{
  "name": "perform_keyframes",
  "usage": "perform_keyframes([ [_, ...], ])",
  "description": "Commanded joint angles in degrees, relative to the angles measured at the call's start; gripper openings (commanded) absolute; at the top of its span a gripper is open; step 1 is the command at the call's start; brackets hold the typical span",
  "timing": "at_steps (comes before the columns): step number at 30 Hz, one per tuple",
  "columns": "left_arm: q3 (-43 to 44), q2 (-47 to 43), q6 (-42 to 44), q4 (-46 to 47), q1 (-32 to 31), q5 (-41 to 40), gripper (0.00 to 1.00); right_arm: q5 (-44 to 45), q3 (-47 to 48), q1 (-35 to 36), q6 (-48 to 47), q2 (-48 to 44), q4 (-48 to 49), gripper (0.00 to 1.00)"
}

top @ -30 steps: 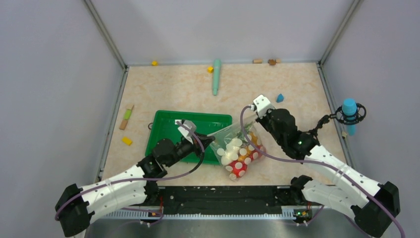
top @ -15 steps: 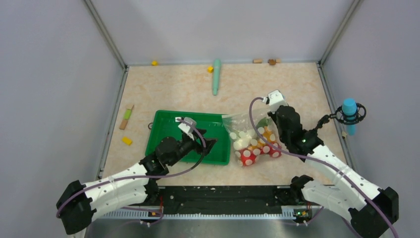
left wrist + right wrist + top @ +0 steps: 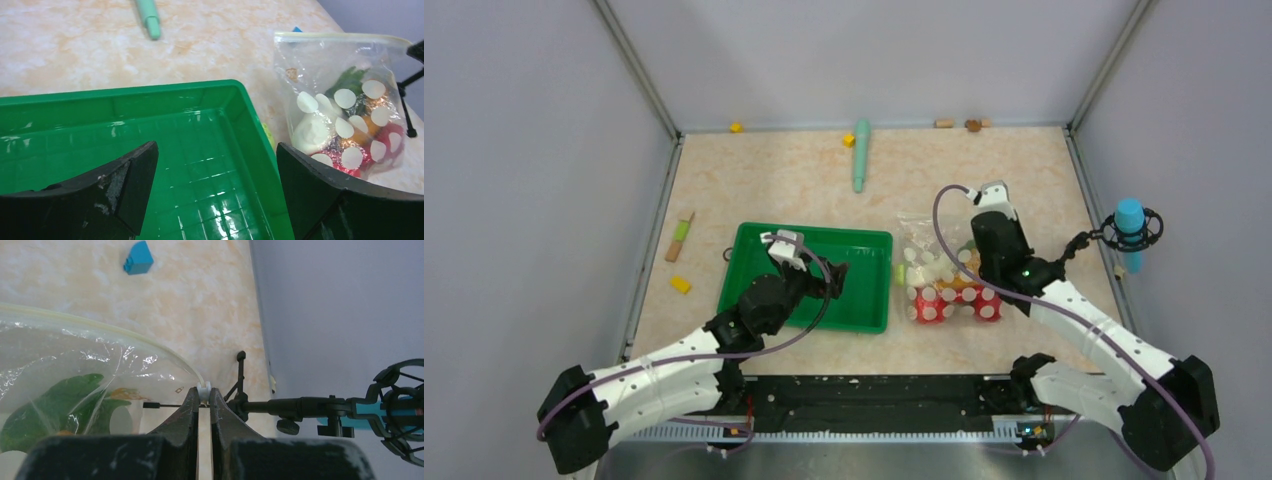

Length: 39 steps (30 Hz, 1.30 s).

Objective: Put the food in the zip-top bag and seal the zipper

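The zip-top bag (image 3: 944, 275), clear with white dots, is held upright by my right gripper just right of the green tray (image 3: 759, 250). The food shows through it: red tomatoes (image 3: 949, 305), a white radish (image 3: 312, 131) and a green leaf (image 3: 60, 402). The zipper (image 3: 340, 36) runs along the bag's top edge. My right gripper (image 3: 976, 228) is shut on a small white piece at the zipper's right end (image 3: 203, 389). My left gripper (image 3: 215, 150) hangs open over the tray's right half, holding nothing and clear of the bag.
A small yellow-green piece (image 3: 901, 272) lies between tray and bag. A teal stick (image 3: 861, 155) lies at the back and a blue block (image 3: 138, 257) beyond the bag. A yellow block (image 3: 681, 284) sits left of the tray. A microphone stand (image 3: 1130, 225) is at the right wall.
My left gripper let go of the bag, opened and drew back over the tray. My right gripper dragged the bag rightwards, off the tray's corner, and now holds it upright.
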Motion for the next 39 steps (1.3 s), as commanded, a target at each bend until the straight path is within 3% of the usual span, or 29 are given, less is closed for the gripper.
perform_keyframes([
  [1, 2.96, -0.57, -1.96, -1.95, 0.11, -7.42, 0.93, 7.09, 2.48, -2.02, 4.67, 4.56, -1.39, 0.00],
  [9, 3.01, -0.06, -0.82, -2.02, 0.11, -7.22, 0.94, 6.72, 3.27, -3.32, 3.30, 9.38, 2.90, 0.00],
  [10, 3.13, 0.32, -0.81, -2.10, 0.11, -7.22, 0.94, 6.02, 3.08, -3.32, 2.79, 9.49, 3.97, 0.05],
  [15, 3.83, 1.39, -0.81, -2.51, 0.12, -7.26, 0.96, 4.21, 2.93, -3.32, 2.14, 9.74, 6.66, 0.55],
  [18, 4.09, 1.55, -0.95, -2.68, 0.11, -7.16, 0.96, 3.61, 2.88, -3.32, 2.76, 8.66, 7.04, 0.73],
  [20, 4.41, 1.44, -1.13, -2.85, 0.11, -6.44, 0.96, 2.84, 2.76, -3.31, 3.61, 7.32, 7.13, 0.95],
  [21, 4.51, 1.42, -1.28, -2.93, 0.11, -6.21, 0.96, 1.65, 2.69, -3.32, 4.07, 6.62, 7.02, 0.98],
  [25, 5.02, 1.20, -2.16, -3.86, 0.11, -6.91, 0.96, -3.37, 2.58, -3.32, 8.39, 2.62, 6.18, 0.99],
  [31, 7.20, 0.86, -4.98, -9.19, 0.11, -9.89, 0.97, -0.52, 1.34, -3.34, 32.81, -7.65, 1.18, 0.99],
  [39, 11.92, -2.26, -9.41, -20.71, 0.11, -14.98, 0.97, -12.06, -4.22, -3.32, 36.60, -24.10, -6.74, 0.99],
])
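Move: The right fingers already pinch the white tab at the zip-top bag's far right corner; the middle of the filled bag lies about 11 cm to that hand's left, 9 cm back and 8 cm lower. A blue block sits some 12 cm ahead of the hand and 2 cm to its right, about 12 cm below. From the left hand, open over the green tray, the bag's middle is roughly 28 cm to the right and 3 cm ahead, some 9 cm down. Still pinching the bag's corner tab, the right hand carries it about 3 cm down and 2 cm to the right, then opens wide and lets go. It climbs some 8 cm and draws back 4 or 5 cm, the wrist rolling its left side up and tipping the fingers upward. The empty left hand stays open and drifts about 3 cm left, away from the bag. ##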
